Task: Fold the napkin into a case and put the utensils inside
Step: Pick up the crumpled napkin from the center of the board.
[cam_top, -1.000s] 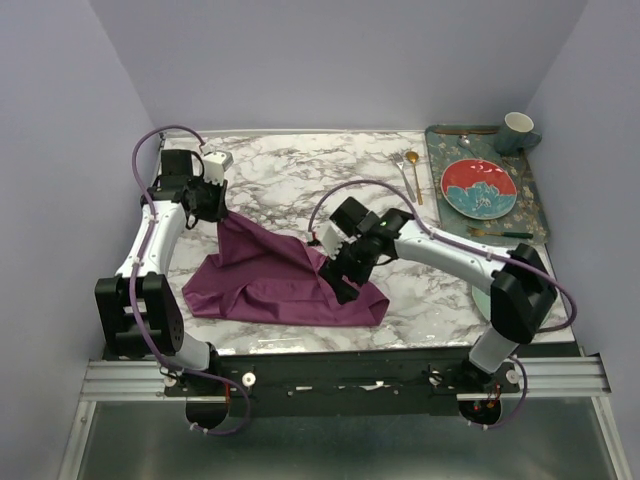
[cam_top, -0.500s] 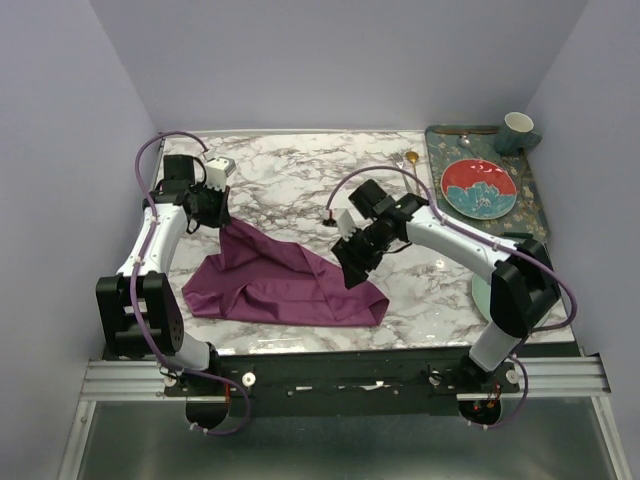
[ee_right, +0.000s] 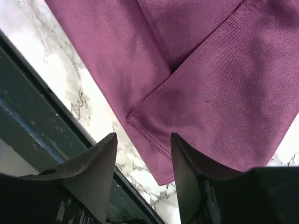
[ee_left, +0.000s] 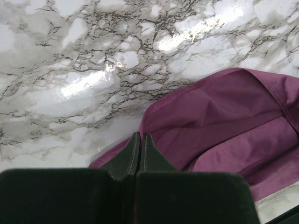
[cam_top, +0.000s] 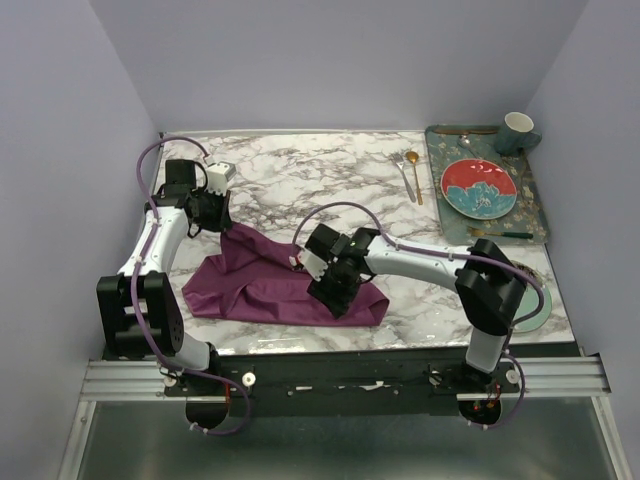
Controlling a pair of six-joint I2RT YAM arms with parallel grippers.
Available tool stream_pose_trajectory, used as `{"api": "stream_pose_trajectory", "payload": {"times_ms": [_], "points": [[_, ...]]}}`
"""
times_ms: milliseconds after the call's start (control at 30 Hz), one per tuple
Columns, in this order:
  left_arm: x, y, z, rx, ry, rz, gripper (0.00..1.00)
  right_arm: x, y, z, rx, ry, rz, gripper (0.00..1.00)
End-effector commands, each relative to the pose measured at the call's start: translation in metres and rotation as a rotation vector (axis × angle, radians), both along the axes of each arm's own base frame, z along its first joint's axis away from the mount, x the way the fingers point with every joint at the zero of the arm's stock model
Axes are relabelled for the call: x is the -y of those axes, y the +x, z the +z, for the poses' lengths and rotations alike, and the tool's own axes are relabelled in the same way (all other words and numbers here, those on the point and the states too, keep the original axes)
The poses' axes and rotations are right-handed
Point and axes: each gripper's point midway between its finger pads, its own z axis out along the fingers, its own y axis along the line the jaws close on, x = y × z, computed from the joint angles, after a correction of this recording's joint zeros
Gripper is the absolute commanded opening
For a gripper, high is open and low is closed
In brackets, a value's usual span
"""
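Note:
The plum-purple napkin point(cam_top: 258, 285) lies as a wide, rumpled, loosely doubled sheet on the marble, and no case shape shows. My left gripper point(cam_top: 222, 224) is shut on its far left corner, with cloth point(ee_left: 224, 107) spreading right of the closed fingertips point(ee_left: 140, 136). My right gripper point(cam_top: 336, 294) hovers open over the napkin's near right part. A hemmed corner of the cloth point(ee_right: 210, 60) lies below the gap point(ee_right: 143, 140). The silver fork point(cam_top: 401, 175) and gold spoon point(cam_top: 414, 176) lie side by side at the far right, away from both grippers.
A patterned tray point(cam_top: 535, 215) at the far right holds a red plate point(cam_top: 478, 188), a mug point(cam_top: 517, 131) and a green-handled utensil point(cam_top: 502, 233). A pale green plate point(cam_top: 537, 306) sits under the right arm. The dark front rail point(ee_right: 28, 107) runs close by the napkin's corner.
My right arm swung left and toward the near edge, coming down over the napkin's near right part with its jaws narrower. The left gripper kept its hold, shifting slightly.

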Motion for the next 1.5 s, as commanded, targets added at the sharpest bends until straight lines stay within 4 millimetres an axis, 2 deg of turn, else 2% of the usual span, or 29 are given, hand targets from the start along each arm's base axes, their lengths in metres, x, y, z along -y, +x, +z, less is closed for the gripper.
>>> {"api": "stream_pose_trajectory", "payload": {"times_ms": [0, 67, 267, 367, 600, 800, 967, 1133, 1233, 1300, 1333, 1433, 1467], "points": [[0.004, 0.004, 0.011, 0.047, -0.04, 0.007, 0.0, -0.012, 0.011, -0.003, 0.09, -0.046, -0.027, 0.58], [0.004, 0.004, 0.01, 0.043, -0.048, 0.014, 0.0, -0.014, 0.009, -0.008, 0.096, -0.07, -0.023, 0.54], [0.005, 0.003, 0.01, 0.052, -0.054, 0.021, 0.0, -0.017, 0.001, -0.021, 0.141, -0.125, -0.019, 0.56], [0.006, 0.001, 0.009, 0.056, -0.057, 0.022, 0.0, -0.021, 0.006, -0.022, 0.21, -0.154, -0.016, 0.57], [0.005, -0.002, 0.007, 0.062, -0.051, 0.022, 0.0, -0.011, 0.011, -0.035, 0.28, -0.222, -0.052, 0.56], [0.004, -0.002, 0.005, 0.064, -0.046, 0.015, 0.0, -0.01, 0.018, -0.02, 0.33, -0.198, -0.064, 0.5], [0.006, -0.001, 0.006, 0.064, -0.051, 0.01, 0.0, -0.007, 0.022, -0.007, 0.365, -0.175, -0.07, 0.36], [0.005, 0.002, 0.009, 0.066, -0.049, 0.011, 0.0, -0.001, 0.03, 0.003, 0.387, -0.162, -0.091, 0.27], [0.005, 0.004, 0.011, 0.07, -0.046, 0.009, 0.0, 0.005, 0.039, 0.013, 0.398, -0.144, -0.123, 0.2], [0.004, 0.005, 0.014, 0.071, -0.042, 0.009, 0.0, 0.012, 0.045, 0.017, 0.403, -0.146, -0.118, 0.1], [0.004, 0.007, 0.015, 0.075, -0.04, 0.009, 0.0, 0.013, 0.047, 0.021, 0.407, -0.138, -0.123, 0.01], [0.004, 0.011, 0.028, 0.099, -0.038, -0.01, 0.0, 0.027, 0.062, 0.028, 0.425, -0.137, -0.146, 0.01], [0.006, 0.012, 0.038, 0.119, -0.03, -0.034, 0.0, 0.035, 0.074, 0.037, 0.44, -0.123, -0.181, 0.01]]}}
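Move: The right hand is poised open about 3 cm above the napkin's folded flap, whose corner lies some 1 cm ahead and 1 cm to its left. The napkin's near-right corner is roughly 7 cm to the right and 2 cm back, and the board's front edge runs about 7 cm straight back. From the left hand, still pinching the far-left corner, the flap corner lies some 18 cm back, 21 cm right and 10 cm below. Right hand sinks 3 cm, closes on the flap's corner while going forward and up, about 5 cm each. ##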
